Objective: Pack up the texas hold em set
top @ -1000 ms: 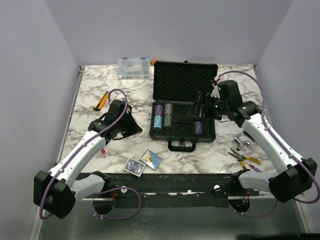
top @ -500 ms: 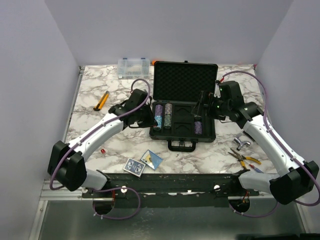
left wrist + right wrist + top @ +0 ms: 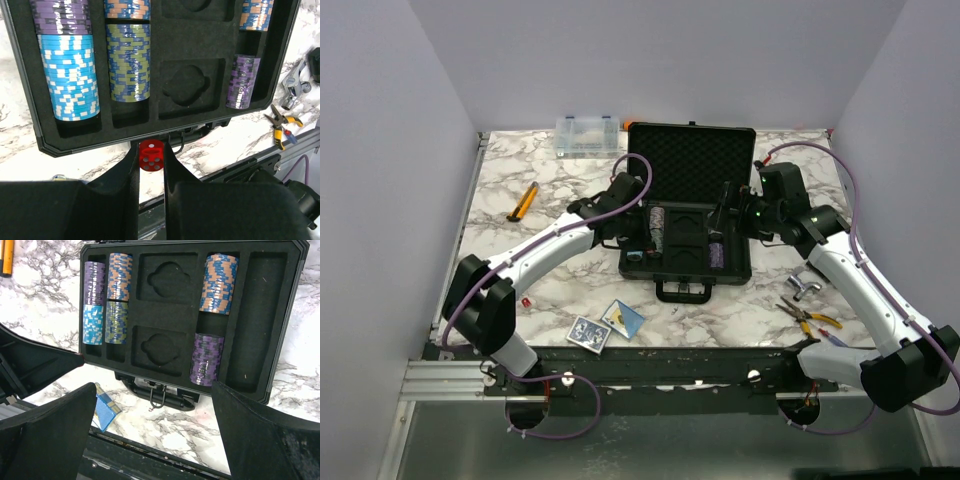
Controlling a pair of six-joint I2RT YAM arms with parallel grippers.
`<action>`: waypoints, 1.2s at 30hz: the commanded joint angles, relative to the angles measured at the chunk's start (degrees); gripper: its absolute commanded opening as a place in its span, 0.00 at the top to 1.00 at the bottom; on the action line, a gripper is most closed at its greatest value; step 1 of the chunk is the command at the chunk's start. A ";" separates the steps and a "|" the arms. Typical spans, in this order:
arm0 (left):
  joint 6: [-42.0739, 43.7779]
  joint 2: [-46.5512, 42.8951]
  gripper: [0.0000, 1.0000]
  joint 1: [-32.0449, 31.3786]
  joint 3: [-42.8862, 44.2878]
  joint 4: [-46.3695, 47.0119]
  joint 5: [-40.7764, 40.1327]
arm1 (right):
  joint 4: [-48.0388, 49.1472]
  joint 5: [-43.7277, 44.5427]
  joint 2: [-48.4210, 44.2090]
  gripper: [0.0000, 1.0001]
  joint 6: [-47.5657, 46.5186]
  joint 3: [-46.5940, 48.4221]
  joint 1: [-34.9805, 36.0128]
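The black case (image 3: pixel 690 132) lies open mid-table, its foam lid up at the back. Its slotted tray (image 3: pixel 192 45) holds chip stacks (image 3: pixel 70 75) at left and right (image 3: pixel 218 282). My left gripper (image 3: pixel 151 159) hangs over the tray's front-left edge, also seen from above (image 3: pixel 642 240). It is shut on a red die (image 3: pixel 151 154). Above the tray's right side, my right gripper (image 3: pixel 723 215) stands wide open and empty (image 3: pixel 154 390). Two blue-white card decks (image 3: pixel 588 332) (image 3: pixel 622 318) lie in front of the case. Another red die (image 3: pixel 527 301) sits left of them.
A clear organizer box (image 3: pixel 587 135) stands at the back left. An orange-handled tool (image 3: pixel 524 201) lies at the left. Pliers (image 3: pixel 810 320) and a metal piece (image 3: pixel 805 287) lie right of the case, whose handle (image 3: pixel 157 392) juts forward.
My left arm has swung right from the table's left side to the case's front-left, carrying the red die. The right arm has hardly moved.
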 commanded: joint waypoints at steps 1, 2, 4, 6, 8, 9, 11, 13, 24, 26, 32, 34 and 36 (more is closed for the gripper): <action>1.98 1.86 1.00 -0.76 2.42 -0.65 0.51 | -2.03 1.68 -1.10 0.00 -0.32 0.03 0.15; 2.16 2.25 1.00 -0.90 2.68 -0.62 0.56 | -2.11 1.67 -1.08 0.00 -0.47 0.01 0.19; 2.58 3.16 1.00 -1.18 3.24 -0.82 0.43 | -2.44 1.68 -1.10 0.00 -0.69 0.06 0.15; 2.89 4.06 1.00 -1.50 3.71 -1.23 -0.02 | -2.82 1.72 -1.00 0.00 -0.91 0.23 0.20; 2.98 4.96 1.00 -1.70 3.83 -1.53 -0.53 | -3.12 1.76 -1.08 0.00 -1.10 0.45 0.19; 2.98 5.25 1.00 -1.78 3.79 -1.62 -0.78 | -3.25 1.76 -1.12 0.00 -1.13 0.52 0.19; 3.07 5.82 1.00 -1.84 3.53 -1.63 -0.95 | -3.43 1.76 -1.27 0.00 -1.22 0.41 0.20; 3.37 6.32 1.00 -2.16 3.48 -1.59 -1.61 | -3.69 1.55 -1.43 0.00 -1.23 0.18 0.19; 4.83 9.63 1.00 -2.58 3.22 -1.62 -2.83 | -4.62 0.89 -1.78 0.00 -1.47 0.17 0.14; 5.11 10.14 1.00 -2.52 3.31 -1.62 -3.22 | -4.58 0.64 -1.78 0.00 -1.35 0.10 0.19; 5.08 10.03 1.00 -2.65 2.76 -1.70 -4.48 | -4.53 0.36 -2.14 0.00 -1.09 -0.29 0.20; 5.17 10.01 1.00 -2.59 2.52 -1.70 -4.63 | -4.47 0.27 -2.13 0.00 -1.07 -0.38 0.20; 5.27 10.04 1.00 -2.62 2.43 -1.70 -4.69 | -4.40 0.18 -2.00 0.00 -1.17 -0.38 0.20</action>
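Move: The left hand holds the red die. The empty near end of the slot with the olive chips lies about 8 cm below it, some 1 cm ahead and 1 cm to the right. The olive chips begin just beyond that gap, their middle 5 cm farther out; the light-blue chips lie about 5 cm to the left of the olive ones. From the waiting right hand, the gap lies about 15 cm left, level fore-and-aft, and some 15 cm below. The left fingertips keep their pinch on the red die and carry it down about 5.5 cm towards the empty near end of the olive-chip slot, after a first drift of roughly 1 cm to the right. As they sink, the wrist tips some 10 degrees so the fingers point more steeply down; they don't open. ##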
